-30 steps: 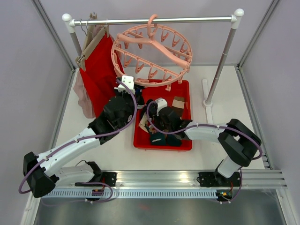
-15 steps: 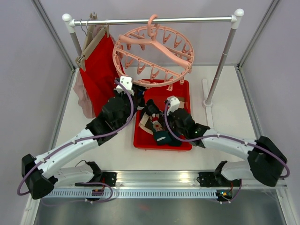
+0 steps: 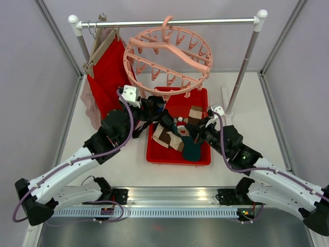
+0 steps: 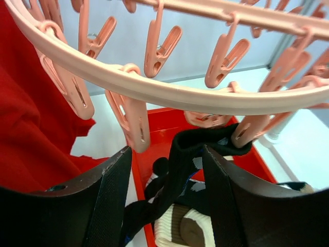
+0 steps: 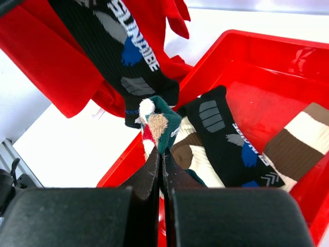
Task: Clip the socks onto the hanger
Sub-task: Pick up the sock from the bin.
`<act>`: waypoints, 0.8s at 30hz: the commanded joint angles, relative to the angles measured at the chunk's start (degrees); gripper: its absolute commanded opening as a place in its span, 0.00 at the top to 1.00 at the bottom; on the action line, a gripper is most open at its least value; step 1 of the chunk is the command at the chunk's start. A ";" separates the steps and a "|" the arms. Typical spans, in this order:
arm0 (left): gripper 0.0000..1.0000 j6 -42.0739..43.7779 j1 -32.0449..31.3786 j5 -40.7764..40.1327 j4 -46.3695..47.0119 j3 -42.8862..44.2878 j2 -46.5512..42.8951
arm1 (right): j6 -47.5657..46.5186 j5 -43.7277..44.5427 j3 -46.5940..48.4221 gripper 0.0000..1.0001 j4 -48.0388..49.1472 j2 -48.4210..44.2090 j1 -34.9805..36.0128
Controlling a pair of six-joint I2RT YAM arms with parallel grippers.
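Note:
The pale-pink ring hanger [image 3: 169,91] hangs from the rail, its rim [image 4: 169,92] crossing the left wrist view with pegs dangling. One peg [image 4: 247,131] grips the cuff of a black sock [image 4: 187,154] with white markings, which hangs toward the tray. My left gripper [image 4: 165,154] stands open around that sock, its jaws well apart. My right gripper [image 5: 163,154] is shut on a dark teal sock [image 5: 164,121] with a red-white figure, lifted above the tray. From above, the left gripper [image 3: 157,105] is under the ring's front and the right gripper [image 3: 191,131] over the tray.
The red tray [image 3: 177,160] holds another black sock [image 5: 226,139] and brown-and-cream striped socks [image 5: 295,139]. A red garment [image 3: 108,77] on a wooden hanger hangs at the left of the rail [image 3: 205,21]. The rail's right post [image 3: 241,77] stands beside the tray.
My left jaws have opened, leaving the black sock on the peg. My right gripper shut on the teal sock and drew it up and to the right.

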 commanded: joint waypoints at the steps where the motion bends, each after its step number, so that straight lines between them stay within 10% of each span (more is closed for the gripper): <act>1: 0.37 -2.58 0.19 4.76 -1.23 0.41 -3.96 | -1.41 0.65 1.50 1.00 -3.07 -2.93 -0.08; 16: 0.35 -1.61 0.19 48.59 0.61 -3.63 -12.06 | -2.55 -5.15 8.61 1.00 -9.84 -13.21 0.01; 24: 0.33 -6.45 0.10 51.70 10.27 -5.21 -4.87 | -2.73 -8.92 10.20 1.00 -10.01 -16.38 -0.08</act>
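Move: My right hand already pinches the reindeer sock by its cuff; its middle is about 7 cm below those fingers, 3 cm ahead and 3 cm left. From my open left hand it lies some 13 cm right, 4 cm back and 16 cm lower. The clipped black sock is about 3 cm ahead of my left hand, 1 cm right and 7 cm lower; the pink hanger's middle is roughly 12 cm ahead, 6 cm right, 6 cm up. I back my open left hand out from under the hanger rim and away from the black sock, rising about 5 cm at first, then swing right and sink again while turning some 45 degrees clockwise towards the reindeer sock. Meanwhile my right hand keeps its pinch and lifts that sock about 10 cm, easing back and a little right, fingers tipping up slightly. ##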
